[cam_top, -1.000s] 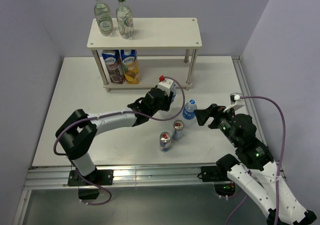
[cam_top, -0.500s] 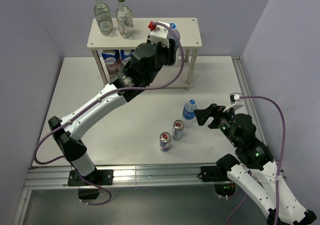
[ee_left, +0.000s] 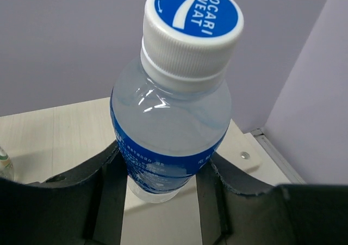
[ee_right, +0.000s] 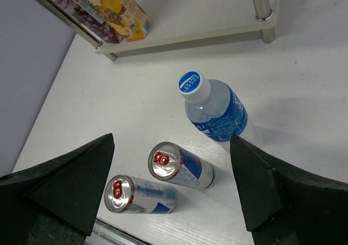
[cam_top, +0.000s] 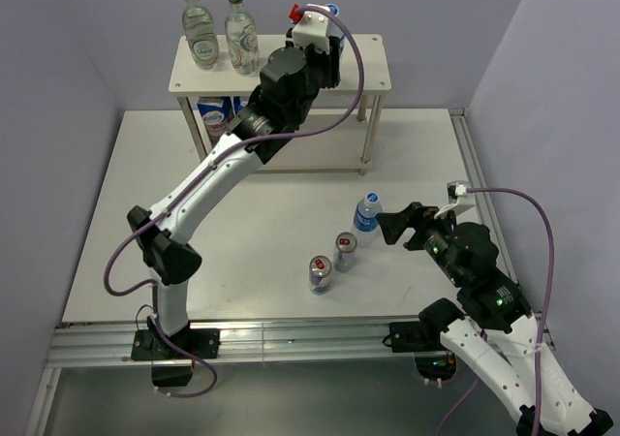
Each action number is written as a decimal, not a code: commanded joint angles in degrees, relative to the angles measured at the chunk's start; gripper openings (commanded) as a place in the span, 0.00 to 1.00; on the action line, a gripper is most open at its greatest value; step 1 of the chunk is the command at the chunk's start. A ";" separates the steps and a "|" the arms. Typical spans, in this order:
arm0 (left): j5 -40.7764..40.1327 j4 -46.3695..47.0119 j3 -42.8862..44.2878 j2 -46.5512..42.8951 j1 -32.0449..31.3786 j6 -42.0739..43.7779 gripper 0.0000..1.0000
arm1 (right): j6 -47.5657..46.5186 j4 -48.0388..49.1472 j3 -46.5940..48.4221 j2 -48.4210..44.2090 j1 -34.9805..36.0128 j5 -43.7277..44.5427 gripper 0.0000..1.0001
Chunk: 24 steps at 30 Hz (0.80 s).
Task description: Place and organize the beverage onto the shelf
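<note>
The cream-white shelf (cam_top: 360, 69) stands at the back of the table. My left gripper (cam_top: 324, 41) is raised over the right half of its top board and is shut on a clear water bottle (ee_left: 169, 122) with a blue label and a white cap (cam_top: 332, 11). In the left wrist view the fingers (ee_left: 106, 171) press both sides of the label, and the bottle's base hangs just over the board (ee_left: 65, 130); whether it touches I cannot tell. My right gripper (cam_top: 392, 225) stands open beside a second water bottle (cam_top: 366, 212) upright on the table, with nothing between its fingers.
Two green-capped glass bottles (cam_top: 201, 29) (cam_top: 241, 35) stand on the left of the top board. Juice cartons (cam_top: 218, 118) fill the left of the lower tier. Two slim cans (cam_top: 345, 252) (cam_top: 321, 273) stand near the table's front. A metal rail (cam_top: 291, 337) runs along the near edge.
My left arm lifted the water bottle from the table's middle up to the shelf's top board, then a little farther back. The right arm has not moved.
</note>
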 commanded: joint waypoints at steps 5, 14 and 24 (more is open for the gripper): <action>1.98 8.90 10.82 5.78 4.87 1.01 0.00 | -0.01 2.54 -0.77 -0.33 0.43 -0.97 0.93; 2.60 9.68 7.49 5.00 7.08 0.22 0.59 | -0.10 2.89 -0.77 0.63 0.43 -0.97 0.94; 2.43 8.36 10.13 6.58 6.99 1.54 0.86 | -0.10 2.54 -0.59 0.46 0.43 -0.71 0.94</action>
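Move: The left gripper already holds the water bottle at the front edge of the shelf's top board. Its free spot lies about 7 cm ahead, 3 cm to the left and some 10 cm below. The near glass bottle stands about 17 cm to the left and 4 cm ahead, the far glass bottle about 26 cm left and 5 cm ahead, both around hand height. From the idle right hand the spot is roughly 30 cm ahead, 20 cm left and 13 cm up. Bring the left gripper about 7 cm forward over the top board with the bottle still gripped, sinking a bare 1.5 cm at first and then easing some 3 cm left towards the glass bottles while the wrist turns slightly counter-clockwise. Stop there, open the fingers wide to let go of the bottle, and lift about 1 cm without backing out. ##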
